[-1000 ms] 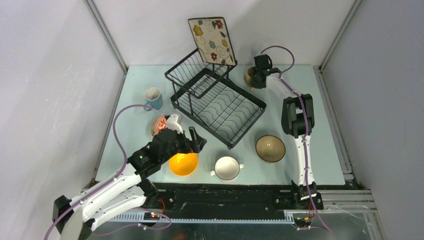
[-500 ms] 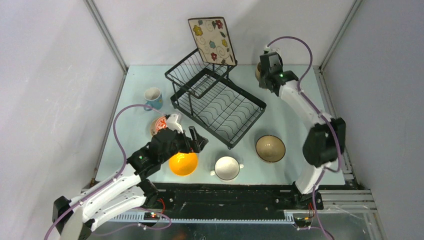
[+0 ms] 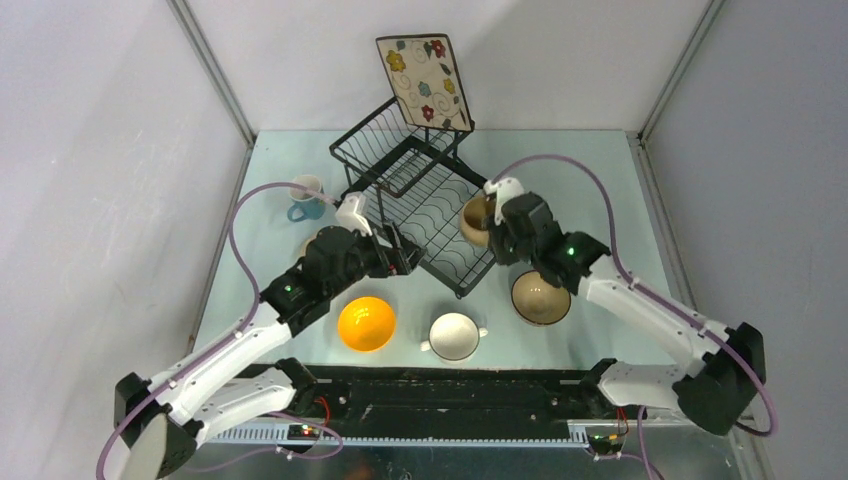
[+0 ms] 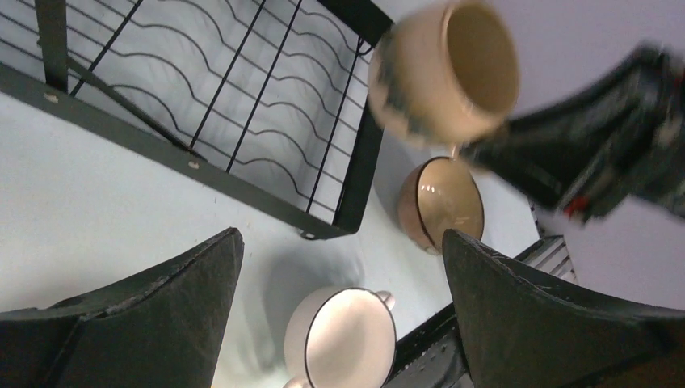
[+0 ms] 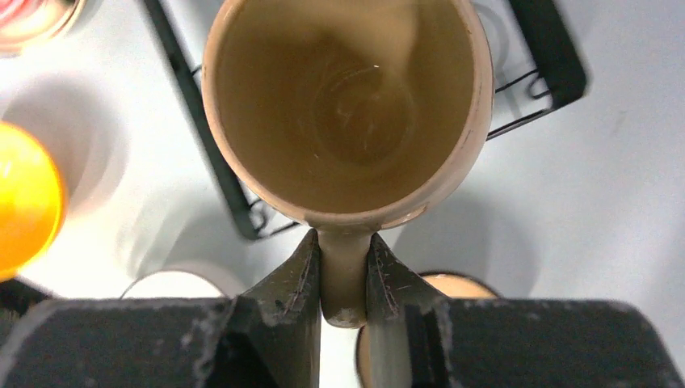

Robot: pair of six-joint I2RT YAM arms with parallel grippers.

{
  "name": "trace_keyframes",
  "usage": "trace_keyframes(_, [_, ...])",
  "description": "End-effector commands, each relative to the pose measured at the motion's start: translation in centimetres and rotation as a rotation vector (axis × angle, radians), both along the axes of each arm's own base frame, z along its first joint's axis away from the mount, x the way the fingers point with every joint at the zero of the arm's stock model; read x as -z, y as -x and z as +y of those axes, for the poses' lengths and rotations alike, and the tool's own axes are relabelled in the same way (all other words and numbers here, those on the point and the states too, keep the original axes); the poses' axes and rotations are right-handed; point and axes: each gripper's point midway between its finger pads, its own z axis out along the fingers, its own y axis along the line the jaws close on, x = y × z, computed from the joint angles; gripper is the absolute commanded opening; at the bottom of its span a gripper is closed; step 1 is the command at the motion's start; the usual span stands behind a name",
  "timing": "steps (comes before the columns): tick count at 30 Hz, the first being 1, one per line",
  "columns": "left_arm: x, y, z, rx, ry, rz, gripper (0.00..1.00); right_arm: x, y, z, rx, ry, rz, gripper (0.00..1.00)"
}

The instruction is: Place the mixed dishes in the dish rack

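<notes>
The beige mug (image 3: 474,220) hangs in the air over the near right corner of the black dish rack (image 3: 440,215), mouth toward the right wrist camera. My right gripper (image 3: 497,230) is shut on its handle (image 5: 345,279). My left gripper (image 3: 400,262) is open and empty at the rack's near left edge, looking across at the mug (image 4: 444,69). The square floral plate (image 3: 424,80) stands at the rack's far end. On the table lie the orange-yellow bowl (image 3: 366,323), white two-handled bowl (image 3: 454,336), tan bowl (image 3: 541,297) and blue mug (image 3: 305,200).
The left arm hides most of the red-patterned bowl; only its rim (image 5: 32,16) shows in the right wrist view. Grey walls close in the table on three sides. The arm bases and a black rail (image 3: 450,395) run along the near edge.
The right arm has carried the beige mug from the far right corner forward to above the rack's near corner. The left arm rose from beside the orange-yellow bowl toward the rack, still open.
</notes>
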Motion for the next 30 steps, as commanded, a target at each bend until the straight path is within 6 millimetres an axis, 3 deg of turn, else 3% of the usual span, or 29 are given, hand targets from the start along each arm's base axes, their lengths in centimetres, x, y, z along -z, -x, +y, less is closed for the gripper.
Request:
trace_keyframes(1, [-3.9,-1.3,-1.7,0.024,0.088,-0.053,1.0,-4.6,2.8,3.3,-0.153,-0.093,-0.192,0.0])
trace_keyframes(9, [-2.8,-1.4,-3.8,0.112,0.047,0.003,0.98,-4.5,6.6,4.0,-0.252,-0.003,-0.299,0.0])
trace_keyframes(17, [-2.0,-1.3,-4.9,0.148,-0.054,-0.024,0.97,-4.5,6.7,6.1,-0.287,0.024,-0.349,0.0])
trace_keyframes(21, [-1.1,-2.1,-4.9,0.128,-0.114,-0.025,0.92,-5.1,7.2,7.1,-0.318,0.025,-0.369,0.0])
trace_keyframes(23, [-0.8,-2.4,-5.2,0.133,-0.128,-0.034,0.84,-5.4,7.5,7.6,-0.343,0.039,-0.385,0.0])
trace_keyframes(25, [-0.7,-2.5,-5.8,0.155,-0.128,-0.047,0.64,-5.7,7.8,8.0,-0.359,0.045,-0.397,0.02])
trace_keyframes(28, [-0.7,-2.9,-6.2,0.155,-0.118,-0.065,0.16,-6.0,8.1,8.3,-0.377,0.046,-0.408,0.07])
trace_keyframes(29, [-0.9,-3.1,-6.1,0.144,-0.109,-0.072,0.08,-6.1,8.1,8.3,-0.375,0.042,-0.409,0.12])
trace_keyframes(30, [-1.2,-3.2,-6.2,0.136,-0.095,-0.086,0.02,-6.2,8.1,8.2,-0.367,0.039,-0.41,0.27])
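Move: The brown mug, held by its handle in the right hand, lies about 14 cm to the left hand's right, 9 cm ahead and a couple of cm lower. From the right hand, the open left fingers wait roughly 17 cm left, 5 cm back and 2 cm higher; below it by some 16 cm are the white two-handled bowl, 15 back and 7 left, the brown bowl, 6 back and 12 right, and the rack's near corner, 6 back and 6 left. Still gripping the mug by its handle, the right hand carries it back about 9 cm and then mostly left about 6 towards the left hand, turning some 25 degrees counter-clockwise and tipping up. The left hand reaches about 5 cm right and slightly forward to meet it, rises a little, then sinks, and late on closes its wide-open fingers to pinch the mug's rim, one finger inside and one outside. ##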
